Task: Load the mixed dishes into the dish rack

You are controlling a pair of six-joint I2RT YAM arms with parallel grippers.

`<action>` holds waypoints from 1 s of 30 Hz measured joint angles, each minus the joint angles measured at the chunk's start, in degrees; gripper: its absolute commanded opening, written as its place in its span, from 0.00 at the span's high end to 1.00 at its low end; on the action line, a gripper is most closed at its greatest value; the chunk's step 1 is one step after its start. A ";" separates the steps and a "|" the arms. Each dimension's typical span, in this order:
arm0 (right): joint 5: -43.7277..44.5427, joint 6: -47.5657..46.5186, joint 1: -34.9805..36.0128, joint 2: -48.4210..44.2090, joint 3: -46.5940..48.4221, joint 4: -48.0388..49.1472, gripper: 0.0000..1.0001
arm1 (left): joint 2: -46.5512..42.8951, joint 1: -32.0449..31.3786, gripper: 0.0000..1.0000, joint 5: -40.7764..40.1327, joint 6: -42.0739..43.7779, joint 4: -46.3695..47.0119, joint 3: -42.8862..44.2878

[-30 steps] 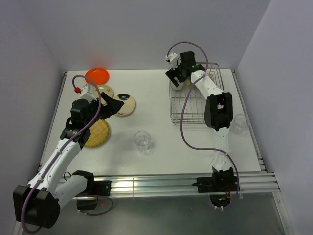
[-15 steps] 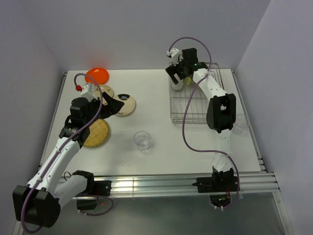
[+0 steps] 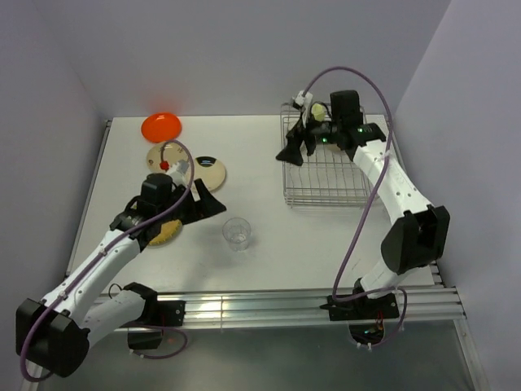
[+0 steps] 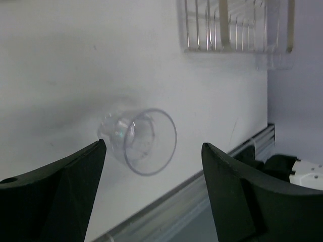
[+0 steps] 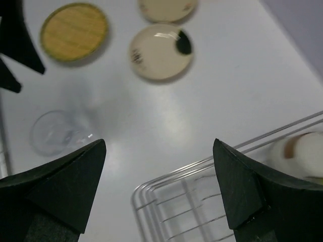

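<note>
The clear glass [image 3: 237, 232] stands upright on the table, and in the left wrist view the glass [image 4: 144, 141] lies just ahead of my open left gripper [image 4: 154, 145]. From above, that left gripper [image 3: 213, 199] sits a little left of it, empty. My open right gripper [image 3: 297, 148] hovers empty over the near-left part of the dish rack [image 3: 326, 167]. The pale yellow-green mug [image 3: 317, 111] sits at the rack's far end. The orange plate [image 3: 161, 126], tan plate [image 3: 161, 154] and cream plate with dark mark [image 3: 208, 172] lie at the left. My left arm partly covers the woven plate [image 3: 168, 231].
The right wrist view looks down on the rack's corner [image 5: 151, 191], the mug [image 5: 303, 154], the glass [image 5: 53, 132] and the plates. A translucent object [image 4: 276, 59] lies by the rack's corner. The table's near edge has a metal rail [image 3: 269, 303].
My right gripper has drawn back from the mug, which stays in the rack, and its arm has swung out to the right. My left gripper has moved nearer and right, toward the glass.
</note>
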 measured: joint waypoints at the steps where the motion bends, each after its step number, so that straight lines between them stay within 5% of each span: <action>1: -2.32 0.76 0.11 -1.55 -3.34 0.48 0.07 | -0.02 -1.53 0.23 -0.63 -0.66 -0.85 -0.33; 10: -7.76 4.81 0.46 -7.28 -21.59 1.97 0.07 | 6.34 -12.31 0.35 -11.17 -6.69 -7.65 -0.44; 15: -7.78 5.22 0.46 -9.66 -22.40 2.97 0.07 | 16.11 -17.64 0.48 -15.85 -8.07 -9.46 0.68; 22: -8.00 5.68 0.44 -12.31 -22.71 4.50 0.07 | 21.90 -22.58 0.88 -22.67 -9.75 -11.98 4.33; 30: -8.79 5.77 0.44 -13.25 -24.94 5.20 0.10 | 17.57 -22.58 0.98 -23.63 -8.26 -9.46 5.03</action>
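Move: The clear glass stands upright about 5 cm back, 7 cm right and 14 cm below the left hand. The cream plate lies some 13 cm ahead, 3 cm left and 18 cm below that hand; the yellow plate is level with it, about 17 cm left and equally low. From the right hand, the glass is about 19 cm back, 14 cm left and 25 cm below. Left hand drops 12 cm, easing back-right, pinches the glass's rim, lifts 3 cm; empty right hand backs off 9 cm. ##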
